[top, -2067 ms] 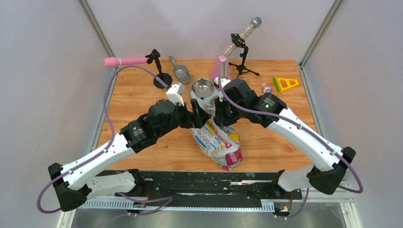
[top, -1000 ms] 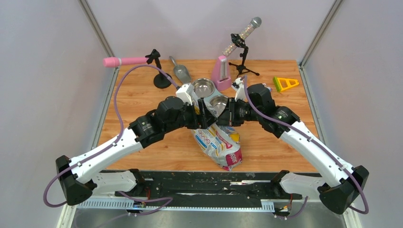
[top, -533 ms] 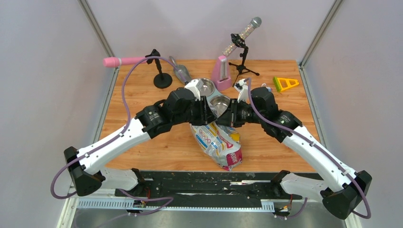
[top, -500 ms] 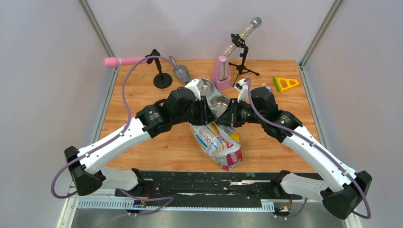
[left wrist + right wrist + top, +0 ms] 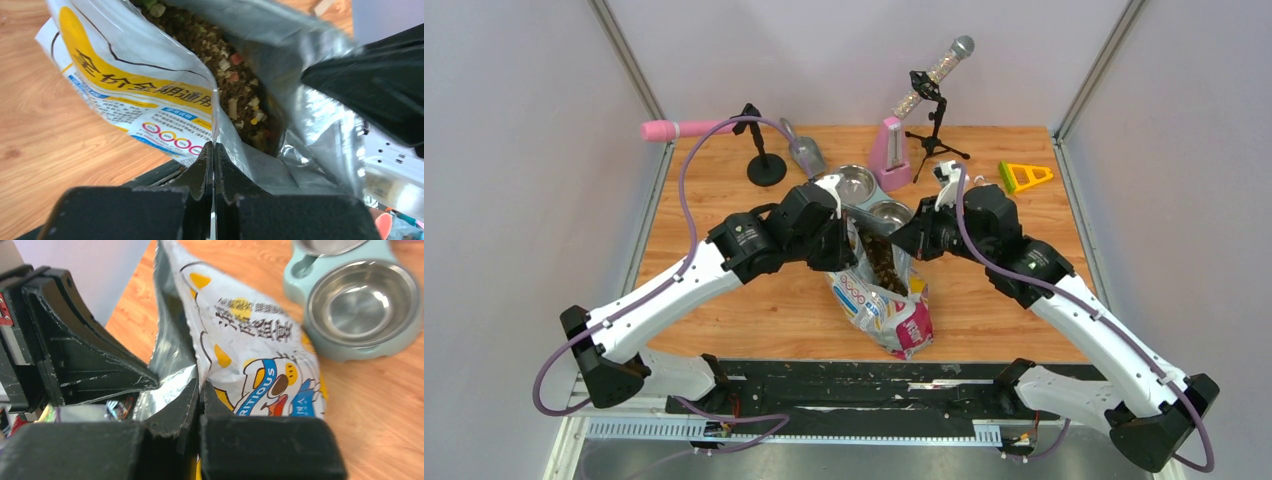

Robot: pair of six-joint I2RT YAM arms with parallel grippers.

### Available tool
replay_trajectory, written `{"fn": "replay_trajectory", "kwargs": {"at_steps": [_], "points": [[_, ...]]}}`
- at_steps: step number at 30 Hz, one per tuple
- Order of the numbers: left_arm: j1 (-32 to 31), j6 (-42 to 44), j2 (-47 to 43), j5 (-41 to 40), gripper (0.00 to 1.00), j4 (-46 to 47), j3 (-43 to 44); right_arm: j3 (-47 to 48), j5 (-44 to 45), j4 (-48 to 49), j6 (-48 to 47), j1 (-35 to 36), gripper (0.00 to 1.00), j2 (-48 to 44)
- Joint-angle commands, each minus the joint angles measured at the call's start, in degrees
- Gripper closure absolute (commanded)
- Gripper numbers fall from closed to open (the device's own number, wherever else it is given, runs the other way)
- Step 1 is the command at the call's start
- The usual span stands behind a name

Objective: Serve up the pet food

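The printed bag (image 5: 892, 312) stands in the middle of the table with its mouth pulled wide. Pet food (image 5: 884, 265), brown kibble with pale and coloured bits (image 5: 235, 95), fills its silver-lined inside. My left gripper (image 5: 848, 248) is shut on the bag's left lip, with its fingertips (image 5: 213, 148) pinching the edge. On the opposite lip my right gripper (image 5: 902, 240) is shut too, its tips (image 5: 200, 386) closed over the printed wall (image 5: 260, 347). Just behind the bag sit two empty steel bowls (image 5: 856, 185) in a teal holder (image 5: 345, 352).
A grey scoop (image 5: 805, 152) lies at the back left next to a black stand (image 5: 766, 170) holding a pink microphone (image 5: 686, 128). A pink metronome (image 5: 890, 152), a glitter microphone on a tripod (image 5: 934, 75) and a yellow triangle (image 5: 1024, 176) stand at the back right.
My left gripper closed on the bag's left lip. Both arms then drew apart, so the bag's mouth opened and the kibble came into sight.
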Motion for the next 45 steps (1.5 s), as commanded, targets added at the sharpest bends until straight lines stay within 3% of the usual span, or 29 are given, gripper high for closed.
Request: {"fn": "replay_trajectory", "kwargs": {"at_steps": [1,9,15,22,26,27,29,30,31,32,34,38,39,43,45], "points": [[0.23,2.24,-1.11,-2.56,1.00,-10.49,2.98,3.87,10.68,3.91,-4.32,0.02,1.00,-3.76],[0.23,1.82,-4.59,-10.11,1.00,-21.44,7.62,4.97,32.21,2.29,-6.91,0.01,1.00,-5.83],[0.23,3.77,-2.98,-15.39,1.00,-31.44,16.71,5.91,44.49,0.13,-7.54,0.02,1.00,-5.57],[0.23,6.02,-1.91,-25.02,1.00,-33.89,24.53,6.35,37.89,0.45,-7.53,0.01,1.00,-3.93],[0.23,8.64,-1.61,-23.32,0.97,-27.15,22.59,6.82,31.84,2.34,-7.34,0.00,1.00,-2.93],[0.25,8.95,-1.14,-22.82,0.71,-24.52,21.80,6.86,30.60,2.78,-7.28,0.01,1.00,-2.65],[0.23,10.00,-0.55,-22.10,0.34,-20.74,20.87,7.03,28.41,3.08,-7.21,-0.01,1.00,-2.13],[0.23,10.48,-0.41,-22.60,0.28,-19.63,20.62,7.00,27.46,3.13,-7.19,0.01,1.00,-1.94],[0.23,10.88,-0.35,-23.08,0.11,-17.22,19.90,6.95,26.42,3.17,-7.25,0.02,1.00,-1.77],[0.23,11.42,-0.45,-24.38,0.06,-15.98,19.65,6.84,25.50,3.29,-7.27,0.02,0.99,-1.74],[0.43,11.76,-0.97,-27.63,0.01,-12.50,18.14,6.69,24.00,3.45,-7.17,0.01,0.87,-1.84],[5.64,11.52,-2.18,-27.46,0.00,-6.24,13.99,7.42,21.20,3.71,-7.10,0.01,0.39,-3.12],[7.02,11.22,-2.44,-26.61,0.00,-4.68,12.55,7.54,20.15,3.93,-7.10,0.01,0.32,-3.63],[12.47,10.08,-3.17,-26.87,0.00,1.01,6.76,7.47,14.34,5.35,-7.36,0.02,0.05,-5.89],[15.12,9.04,-2.98,-27.05,0.00,3.88,3.65,7.59,11.77,5.99,-7.01,0.02,0.00,-6.55]]}}
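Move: Both grippers already hold the pet food bag's rim, one on each side of its partly opened mouth. From the left gripper, the bag's middle is about 12 cm below, 3 cm back and 7 cm right; the near bowl is some 21 cm ahead and 9 cm right, and the scoop some 35 cm ahead and 11 cm left, both at table height. From the right gripper, the bag's middle is about 6 cm back and 12 cm below; the near bowl is roughly 17 cm ahead, 1 cm right. Spread the bag mouth: with fingers shut, take the left gripper about 11 cm left, dipping slightly, then rising; swing the right one right and forward, turning clockwise, then ease it back left. Open the left fingers wide and send that hand forward towards the scoop; then open the right fingers off the rim, rising about 6 cm. ##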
